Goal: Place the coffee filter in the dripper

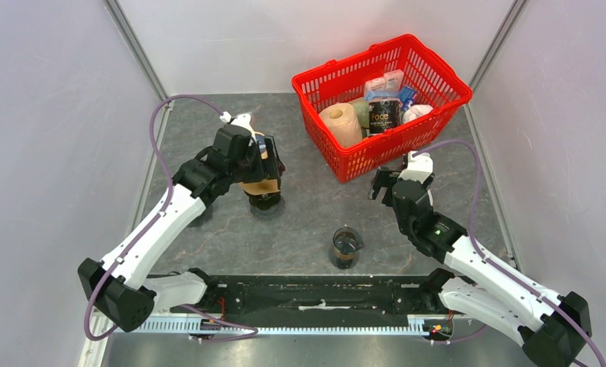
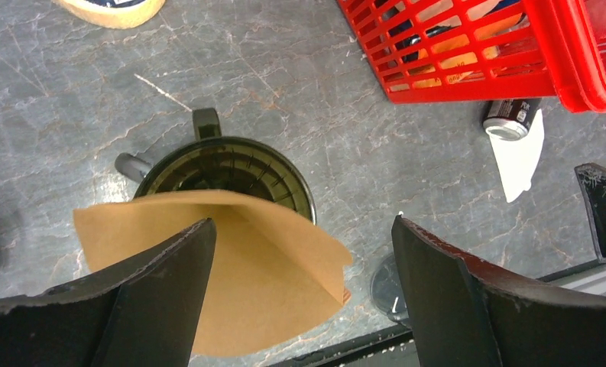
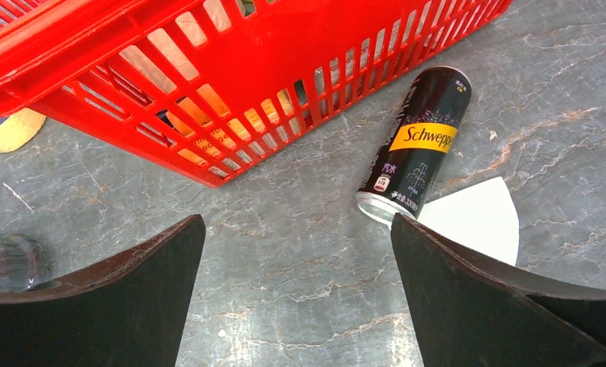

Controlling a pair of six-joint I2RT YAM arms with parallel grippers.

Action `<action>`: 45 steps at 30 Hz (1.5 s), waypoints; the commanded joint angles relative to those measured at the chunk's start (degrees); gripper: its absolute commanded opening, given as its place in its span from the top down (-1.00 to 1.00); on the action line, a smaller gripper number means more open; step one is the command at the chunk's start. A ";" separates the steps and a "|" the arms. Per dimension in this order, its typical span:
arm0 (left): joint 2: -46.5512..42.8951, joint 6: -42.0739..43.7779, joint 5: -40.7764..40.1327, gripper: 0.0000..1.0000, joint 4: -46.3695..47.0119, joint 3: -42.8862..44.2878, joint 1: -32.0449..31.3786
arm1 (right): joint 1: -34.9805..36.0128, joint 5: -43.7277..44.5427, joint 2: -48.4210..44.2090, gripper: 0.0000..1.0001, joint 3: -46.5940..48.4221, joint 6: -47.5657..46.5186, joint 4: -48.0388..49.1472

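Observation:
The brown paper coffee filter [image 2: 277, 260] stands opened as a cone over the near half of the black dripper [image 2: 231, 164], and its near edge hangs out past the rim. From above, the coffee filter [image 1: 260, 186] shows on top of the dripper [image 1: 264, 202], left of centre. My left gripper [image 2: 303, 290] hovers just above it, open wide. Its left finger [image 2: 154, 298] overlaps the paper, and I cannot tell whether they touch. My right gripper [image 3: 296, 290] is open over bare table in front of the basket, holding nothing.
A red basket [image 1: 338, 164] with a paper roll, a can and packets stands at the back right. A black Schweppes can [image 3: 418, 145] lies on a white filter [image 3: 475, 218] by its front. A glass jar [image 1: 345, 248] stands near centre. A tape roll [image 2: 112, 8] lies beyond the dripper.

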 commanded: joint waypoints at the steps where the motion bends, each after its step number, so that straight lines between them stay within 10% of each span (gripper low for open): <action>1: -1.52 -1.37 -1.50 -0.84 -4.01 2.89 -0.01 | 0.10 0.43 -0.29 -0.98 0.25 -0.55 2.58; 15: -1.94 -1.51 -3.08 0.06 -7.79 2.62 0.00 | 0.05 0.40 0.20 -0.99 0.25 -0.59 2.66; 45: 2.83 -1.94 -7.20 0.12 -2.92 -1.41 0.03 | 0.09 0.54 0.60 -0.98 0.43 -0.78 2.53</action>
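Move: The coffee filter stands open in the dripper, its middle about 6 cm below the left gripper, some 3 cm to its left and 2 cm back; the dripper itself is under it, about 10 cm down. The tape roll lies some 15 cm ahead and 6 cm to the gripper's left, the ribbed glass about 19 cm to the left and 1 cm back, both about 20 cm lower. From the right gripper the filter is some 26 cm to the left, roughly level ahead and 2 cm lower. Draw the open left gripper back and left about 2 cm each over the coffee filter while closing the fingers to roughly half their gap. Hold briefly, then ease it forward again by some 1.5 cm and sink about 2.5 cm towards the filter's mouth, fingertips tipping slightly further down; contact with the paper can't be made out. ##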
